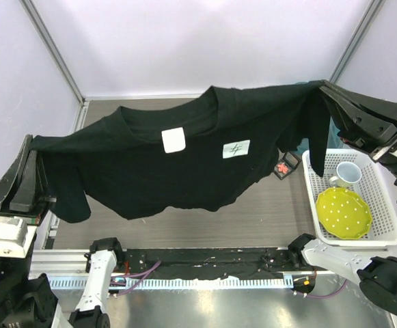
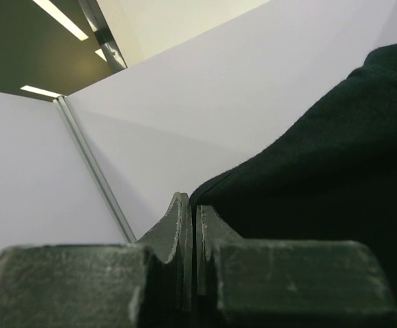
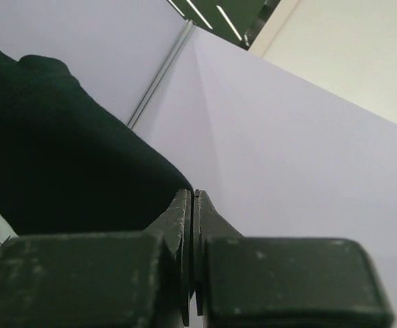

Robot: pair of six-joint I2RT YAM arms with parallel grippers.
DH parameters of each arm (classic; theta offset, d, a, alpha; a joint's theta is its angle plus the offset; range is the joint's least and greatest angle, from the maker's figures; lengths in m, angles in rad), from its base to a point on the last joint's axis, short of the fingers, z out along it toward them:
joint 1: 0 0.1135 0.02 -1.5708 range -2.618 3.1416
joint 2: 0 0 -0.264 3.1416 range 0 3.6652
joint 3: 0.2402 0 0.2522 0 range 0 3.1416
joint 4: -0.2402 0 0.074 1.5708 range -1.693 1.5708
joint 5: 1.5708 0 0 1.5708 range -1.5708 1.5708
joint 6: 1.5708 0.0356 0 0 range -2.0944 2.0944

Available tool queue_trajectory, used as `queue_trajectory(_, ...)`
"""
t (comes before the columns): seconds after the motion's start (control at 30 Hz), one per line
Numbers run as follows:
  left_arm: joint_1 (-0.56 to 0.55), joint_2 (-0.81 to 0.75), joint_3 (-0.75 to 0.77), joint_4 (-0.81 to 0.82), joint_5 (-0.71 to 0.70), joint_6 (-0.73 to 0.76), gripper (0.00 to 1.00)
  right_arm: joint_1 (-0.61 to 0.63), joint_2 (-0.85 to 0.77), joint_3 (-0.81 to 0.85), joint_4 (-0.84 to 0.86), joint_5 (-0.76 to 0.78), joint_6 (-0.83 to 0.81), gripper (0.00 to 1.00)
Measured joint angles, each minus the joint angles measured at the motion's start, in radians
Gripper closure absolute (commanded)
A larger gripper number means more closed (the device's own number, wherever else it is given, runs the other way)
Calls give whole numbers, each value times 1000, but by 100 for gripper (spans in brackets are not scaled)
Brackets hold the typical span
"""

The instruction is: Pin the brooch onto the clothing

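The clothing (image 1: pixel 184 174), a black short-sleeved T-shirt, hangs stretched in the air between my two grippers, its chest side toward the top camera. A white square label (image 1: pixel 173 139) shows below the neck. My left gripper (image 1: pixel 34 141) is shut on the shirt's left shoulder end; in the left wrist view its jaws (image 2: pixel 191 205) pinch the black hem (image 2: pixel 307 178). My right gripper (image 1: pixel 323 86) is shut on the other shoulder end, with cloth (image 3: pixel 61 150) caught between its fingers (image 3: pixel 193 195). The brooch (image 1: pixel 280 168), tiny and red, lies on the table by the shirt's right edge, held by neither gripper.
A small black box (image 1: pixel 292 161) sits right beside the brooch. A second white tag with a dark mark (image 1: pixel 236 148) is on the shirt. At the right stands a white basket (image 1: pixel 382 205) holding a white cup (image 1: pixel 347 173) and a yellow-green dotted plate (image 1: pixel 343 212).
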Motion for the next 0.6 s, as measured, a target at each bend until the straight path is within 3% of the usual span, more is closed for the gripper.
queue_trajectory(0.33, 0, 165, -2, 22, -63, 2, 100, -2, 140, -54, 119, 147, -13, 99)
queue_trajectory(0.43, 0, 246, -76, 47, -71, 1, 100, -19, 222, -130, 155, 211, -56, 99)
queue_trajectory(0.57, 0, 388, -282, 115, -61, -3, 100, -143, 413, -255, 193, 197, -54, 99)
queue_trajectory(0.6, 0, 426, -325, 131, -60, -3, 100, -179, 473, -268, 197, 192, -44, 95)
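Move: Both hands already hold the black clothing by its shoulders, high up. The far middle of the bare table lies about 42 cm ahead, 25 right and 63 below the left hand; from the right hand, some 36 ahead, 16 left and 66 below. The open brooch box is about 22 cm ahead, 8 right of the right hand; the blue bin 36 ahead, 20 right; both some 65 below. Both closed hands swing the clothing some 25 cm forward, then increasingly down towards the far table, fingers tipping downward. ##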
